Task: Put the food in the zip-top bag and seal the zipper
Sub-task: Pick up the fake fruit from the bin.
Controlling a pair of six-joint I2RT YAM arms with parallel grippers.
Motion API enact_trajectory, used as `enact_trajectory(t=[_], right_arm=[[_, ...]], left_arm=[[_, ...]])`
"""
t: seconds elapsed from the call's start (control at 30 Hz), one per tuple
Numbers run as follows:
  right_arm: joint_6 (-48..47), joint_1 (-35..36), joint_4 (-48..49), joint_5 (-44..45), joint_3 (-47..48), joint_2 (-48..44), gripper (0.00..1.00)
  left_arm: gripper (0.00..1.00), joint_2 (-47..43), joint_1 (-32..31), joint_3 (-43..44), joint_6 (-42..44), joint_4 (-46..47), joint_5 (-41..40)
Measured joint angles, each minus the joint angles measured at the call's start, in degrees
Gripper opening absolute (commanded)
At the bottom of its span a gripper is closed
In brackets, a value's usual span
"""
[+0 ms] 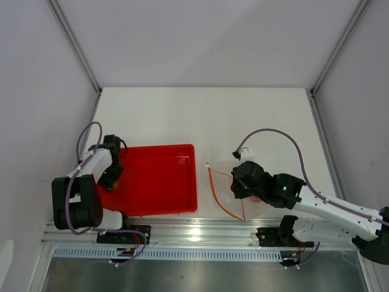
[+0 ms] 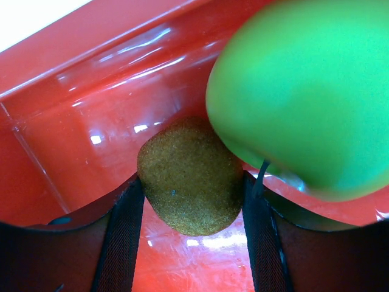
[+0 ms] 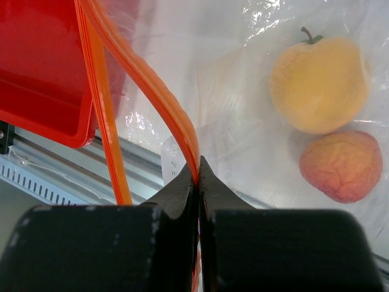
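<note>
My left gripper (image 1: pixel 110 176) is low inside the left end of the red tray (image 1: pixel 158 182). In the left wrist view its fingers (image 2: pixel 124 237) press both sides of the small brown fruit (image 2: pixel 188 176), which rests on the tray floor (image 2: pixel 91 121). The green apple (image 2: pixel 304 91) lies right beside it, to the upper right. My right gripper (image 1: pixel 242 182) is shut on the red-orange zipper (image 3: pixel 152 91) of the clear bag (image 3: pixel 243 140) and holds that edge up, so the mouth gapes. The yellow-orange fruit (image 3: pixel 319 85) and the peach (image 3: pixel 343 165) lie inside the bag.
The zipper line (image 1: pixel 220 201) runs just right of the tray's right wall. An aluminium rail (image 1: pixel 200 231) runs along the table's near edge, close under the bag. White walls and frame posts bound the table on three sides.
</note>
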Motion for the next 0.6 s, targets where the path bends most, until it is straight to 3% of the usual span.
enact_trajectory(t=[0.13, 0.27, 0.47, 0.6], right_arm=[[0.0, 0.0, 0.1, -0.2, 0.0, 0.7, 0.0], [0.0, 0.0, 0.2, -0.2, 0.0, 1.6, 0.0], [0.0, 0.0, 1.0, -0.2, 0.0, 2.2, 0.0], [0.4, 0.0, 1.9, -0.2, 0.0, 2.3, 0.0]], left_arm=[[0.15, -1.4, 0.0, -0.3, 0.3, 0.9, 0.1], [0.11, -5.2, -1.4, -1.6, 0.3, 1.1, -0.4], [0.11, -10.7, -9.5, -1.6, -1.0, -1.4, -2.1], [0.01, -14.4, -12.9, -1.6, -1.1, -1.6, -0.6]])
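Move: The left gripper already grips the small brown fruit at the bin's left end. The zip-top bag's open mouth, where it is to go, lies roughly 39 cm to this hand's right, about 3 cm back and some 8 cm higher. The green apple touches the fruit, about 6 cm ahead, 1 cm left, nearly level. The bin's right rim stands some 29 cm right, 1 cm ahead and 3 cm up. The bag mouth lies about 4 cm left of and 4 cm below the right hand, level with it fore and aft. Bring the left gripper up about 4 cm from the bin floor with the brown fruit still pinched, then swing it right some 4.5 cm towards the bag, leaving the green apple. As it climbs, turn the hand roughly 10 degrees clockwise and tip the fingertips forward about as much. Keep the right fingers shut on the bag's edge. ##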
